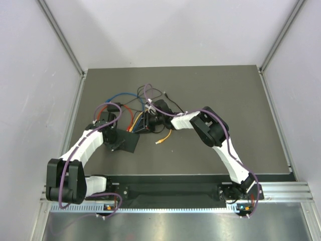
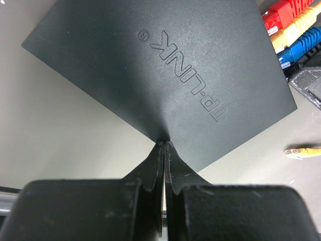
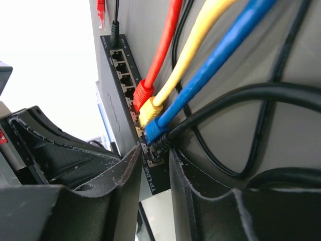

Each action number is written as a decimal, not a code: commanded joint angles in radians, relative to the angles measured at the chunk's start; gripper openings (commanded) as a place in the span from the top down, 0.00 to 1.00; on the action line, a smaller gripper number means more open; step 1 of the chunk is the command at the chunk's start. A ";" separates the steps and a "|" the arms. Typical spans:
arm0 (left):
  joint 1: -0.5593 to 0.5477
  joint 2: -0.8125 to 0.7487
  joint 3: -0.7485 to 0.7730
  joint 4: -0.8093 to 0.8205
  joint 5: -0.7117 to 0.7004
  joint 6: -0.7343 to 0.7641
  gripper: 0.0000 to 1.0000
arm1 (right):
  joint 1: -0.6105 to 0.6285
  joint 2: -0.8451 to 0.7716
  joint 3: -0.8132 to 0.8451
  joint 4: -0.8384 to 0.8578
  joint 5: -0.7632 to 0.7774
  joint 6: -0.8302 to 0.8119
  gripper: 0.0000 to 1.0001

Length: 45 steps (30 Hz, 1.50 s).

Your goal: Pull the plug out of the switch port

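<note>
The switch [image 1: 128, 142] is a flat matte-black slab; its logo-embossed top fills the left wrist view [image 2: 165, 65]. My left gripper [image 2: 165, 143] is shut, its tips resting against the switch's top near one corner. In the right wrist view the port face [image 3: 125, 85] holds a red plug [image 3: 143, 93], a yellow plug [image 3: 149, 111], a blue plug [image 3: 156, 128] and a black plug [image 3: 162, 143] side by side. My right gripper [image 3: 153, 153] is open a narrow way, its jaws on either side of the black plug at the row's end.
A loose yellow plug [image 1: 160, 141] lies on the table right of the switch. Red, blue, orange and black cables [image 1: 125, 103] tangle behind it. A black power cord [image 3: 115, 30] enters the switch's far end. Grey walls enclose the table.
</note>
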 commanded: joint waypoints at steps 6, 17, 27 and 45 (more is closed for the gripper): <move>-0.004 0.029 -0.031 0.087 0.001 0.007 1.00 | 0.004 0.034 -0.073 0.216 0.010 0.132 0.73; -0.004 0.023 -0.037 0.084 0.001 0.010 1.00 | -0.006 0.057 -0.121 0.374 0.003 0.269 0.72; -0.004 0.027 -0.037 0.083 0.002 0.010 1.00 | -0.003 0.048 -0.072 0.174 0.027 0.153 0.89; -0.001 0.113 -0.013 -0.014 -0.021 -0.013 1.00 | -0.007 -0.037 -0.087 0.075 0.208 0.015 1.00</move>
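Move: The black plug sits in the switch's right-end port, almost between the right fingertips: about 1 cm to their left, level fore and aft and 1 cm below. The blue plug is next to it, 3 cm left of the hand. The switch's middle is roughly 8 cm left and 4 cm back, and the loose yellow plug 10 cm right and 4 cm back. From the left hand the black plug is some 8 cm ahead, 5 cm right and 1 cm lower. The black plug gets pinched: the right hand rocks about 10 degrees around it, then its part-open fingers close from both sides as the hand dips about 1 cm and the wrist rocks back. With the grip made, the hand eases slightly forward, away from the port face, ending about 1 cm ahead of its start. The left hand keeps its shut fingertips on the switch top by the near edge, tilting only a few degrees. ##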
